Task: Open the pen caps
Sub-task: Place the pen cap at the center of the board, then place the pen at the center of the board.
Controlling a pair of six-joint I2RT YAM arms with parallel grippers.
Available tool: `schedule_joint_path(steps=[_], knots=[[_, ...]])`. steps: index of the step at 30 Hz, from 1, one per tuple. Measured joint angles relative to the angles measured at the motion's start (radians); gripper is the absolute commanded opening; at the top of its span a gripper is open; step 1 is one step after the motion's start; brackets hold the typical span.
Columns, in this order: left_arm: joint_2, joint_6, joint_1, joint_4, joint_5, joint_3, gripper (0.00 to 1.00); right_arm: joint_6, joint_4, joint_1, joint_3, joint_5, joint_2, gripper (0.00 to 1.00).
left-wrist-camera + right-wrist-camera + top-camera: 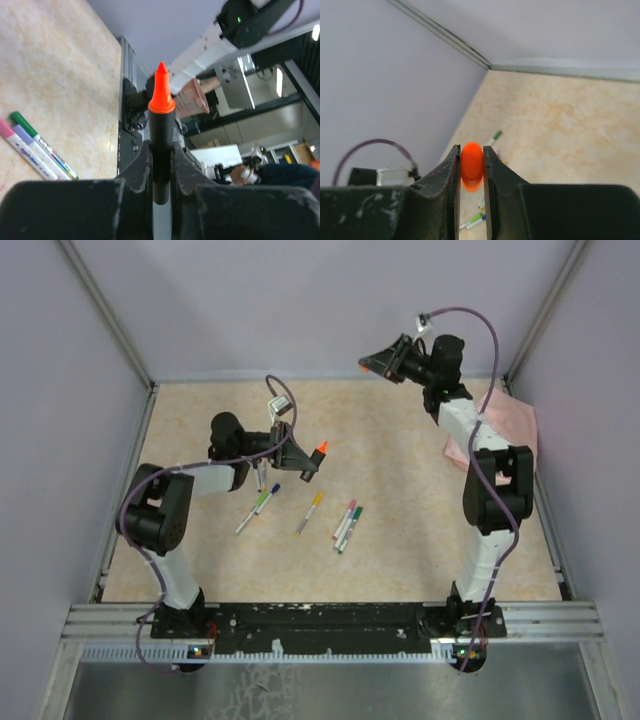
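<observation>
My left gripper point(303, 462) is shut on a dark-barrelled marker point(161, 130), held above the table. Its bare orange tip point(161, 95) points up past the fingertips, with no cap on it. My right gripper point(375, 365) is raised at the back right, well apart from the marker, and is shut on the orange pen cap point(471, 167). Capped markers lie on the table: a green and blue pair point(258, 508), a yellow-capped one point(311, 511), and a pink, purple and green group point(347, 526). That group point(35, 150) also shows in the left wrist view.
A pink cloth point(510, 420) lies at the right edge of the table, behind the right arm. Grey walls close in the table at the back and both sides. The black base rail point(330, 618) runs along the near edge.
</observation>
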Motion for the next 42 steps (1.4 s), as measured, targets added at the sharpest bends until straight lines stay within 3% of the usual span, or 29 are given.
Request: schedule_joint_path(steps=[3,7,12,20,32,42], knots=[[-0.071,0.310,0.000,-0.410,-0.070,0.066,0.00,-0.109,-0.179,-0.002,-0.078,0.077,-0.041,0.00],[-0.105,0.751,-0.002,-0.972,-0.286,0.284,0.00,-0.211,-0.340,-0.002,-0.136,0.170,-0.067,0.00],[-0.091,1.003,-0.002,-1.318,-0.467,0.394,0.00,-0.262,-0.440,0.002,-0.156,0.222,-0.059,0.00],[0.039,1.093,-0.002,-1.540,-0.579,0.466,0.00,-0.269,-0.475,0.077,-0.031,0.235,0.116,0.00],[0.206,1.120,-0.002,-1.678,-0.647,0.539,0.00,-0.220,-0.514,0.187,0.142,0.242,0.347,0.00],[0.294,1.173,0.002,-1.778,-0.724,0.642,0.11,-0.206,-0.537,0.199,0.194,0.273,0.413,0.02]])
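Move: The orange cap, already pinched in the right hand, is bound for bare board near the centre, about 32 cm below that hand, 8 cm to its left and level with it fore and aft. The yellow pen lies some 22 cm back and 14 cm left of that hand, the pink pen 24 cm back and 4 cm left. From the left hand, which holds the uncapped black marker, the spot is roughly 25 cm ahead, 5 cm right and 22 cm down. The orange cap is carried about 26 cm down towards the middle of the board by the right hand, which drifts slightly right, then swings left over the centre as its fingers tip down. The left hand keeps hold of the black marker, sweeps it forward first, then sinks some 18 cm, the fingers tilting from level to steeply down and turning forward. Both grips stay shut. ##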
